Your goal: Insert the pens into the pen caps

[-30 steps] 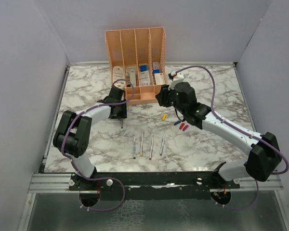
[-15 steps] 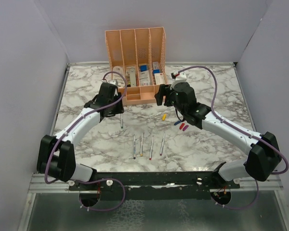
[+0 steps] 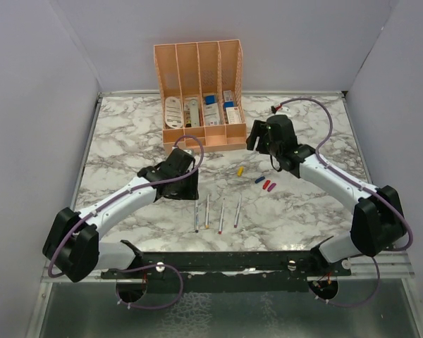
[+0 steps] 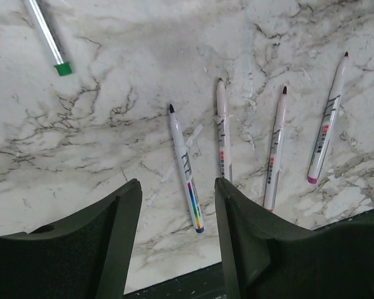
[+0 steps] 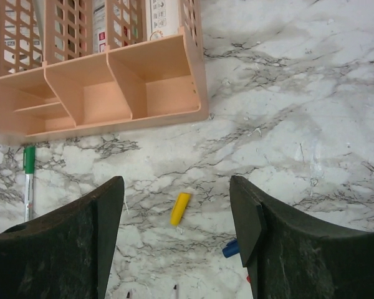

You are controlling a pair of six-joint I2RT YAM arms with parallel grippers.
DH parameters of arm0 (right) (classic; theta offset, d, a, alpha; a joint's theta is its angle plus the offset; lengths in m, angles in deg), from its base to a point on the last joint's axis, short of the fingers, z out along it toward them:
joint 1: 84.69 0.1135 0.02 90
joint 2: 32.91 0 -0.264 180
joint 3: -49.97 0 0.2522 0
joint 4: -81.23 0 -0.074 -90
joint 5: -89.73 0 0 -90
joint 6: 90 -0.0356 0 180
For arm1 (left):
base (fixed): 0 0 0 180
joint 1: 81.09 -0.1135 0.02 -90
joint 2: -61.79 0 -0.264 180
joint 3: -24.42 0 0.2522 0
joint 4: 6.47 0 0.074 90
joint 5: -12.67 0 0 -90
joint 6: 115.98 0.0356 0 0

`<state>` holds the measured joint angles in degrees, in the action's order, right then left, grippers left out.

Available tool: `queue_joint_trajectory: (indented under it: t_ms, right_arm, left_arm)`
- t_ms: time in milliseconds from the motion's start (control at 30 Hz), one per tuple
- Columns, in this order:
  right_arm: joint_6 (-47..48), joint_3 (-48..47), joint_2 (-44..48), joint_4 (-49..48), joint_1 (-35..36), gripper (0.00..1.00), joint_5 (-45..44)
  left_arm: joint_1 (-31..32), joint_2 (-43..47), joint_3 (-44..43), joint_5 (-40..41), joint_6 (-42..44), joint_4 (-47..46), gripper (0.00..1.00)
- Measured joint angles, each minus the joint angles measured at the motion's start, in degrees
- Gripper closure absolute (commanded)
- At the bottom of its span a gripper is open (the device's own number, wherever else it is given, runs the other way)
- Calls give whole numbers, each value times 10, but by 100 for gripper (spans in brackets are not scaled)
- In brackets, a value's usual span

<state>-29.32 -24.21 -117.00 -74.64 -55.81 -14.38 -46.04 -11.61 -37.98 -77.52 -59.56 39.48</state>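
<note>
Four uncapped pens (image 3: 215, 213) lie side by side near the front edge, also in the left wrist view (image 4: 223, 134). My left gripper (image 3: 186, 189) is open and empty, low over the table by the leftmost pen (image 4: 186, 168). A fifth pen (image 5: 28, 187) lies in front of the organiser with a green cap (image 5: 28, 159) on its far end; its green butt (image 4: 62, 68) shows too. It is hidden under my left wrist in the top view. Yellow (image 3: 240, 170), blue (image 3: 259, 179), red (image 3: 266, 185) and magenta (image 3: 271, 186) caps lie loose. My right gripper (image 3: 256, 143) is open above the yellow cap (image 5: 180, 208).
The peach organiser (image 3: 199, 134) stands at the back centre with stubby white and blue items in its slots; its low front compartments (image 5: 112, 93) are close ahead of my right gripper. The table's front edge (image 4: 193, 280) is well to the near side of my left fingers.
My left arm has swung from the organiser's front toward the near side and now covers the green pen in the top view. My right gripper has shifted right.
</note>
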Motion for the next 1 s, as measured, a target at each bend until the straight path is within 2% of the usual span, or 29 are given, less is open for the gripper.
queue_joint_trajectory:
  t_ms: [300,1000]
  right_arm:
    - [-4,28,1,3,3,34,0]
    - [-15,28,2,6,3,34,-2]
  left_arm:
    - [30,-5,5,-11,-21,32,46]
    - [60,-111,1,-32,-20,47,45]
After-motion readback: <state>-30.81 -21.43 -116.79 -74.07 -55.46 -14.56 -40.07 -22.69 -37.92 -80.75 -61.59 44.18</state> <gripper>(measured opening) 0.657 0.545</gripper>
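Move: The left hand, open and empty, goes for the blue-ended pen, whose middle lies about 5 cm back, 1 cm right and 7 cm below. Beside that pen to the right are the yellow-ended one, some 4 cm over, and the red-ended one, some 8 cm over. The green-capped pen lies 13 cm ahead of the left hand and 5 cm to its left. From the right hand, the blue-ended pen is roughly 20 cm back, 18 cm left and 14 cm below. Down and back together, about 5 cm each way, the left hand eases onto the blue-ended pen, drawing back first and then mostly sinking, while the wrist tips some 15 degrees so the fingers point more steeply down. The fingers stay half open over the pen, without closing. The right hand sinks about 2 cm early on, then waits. ##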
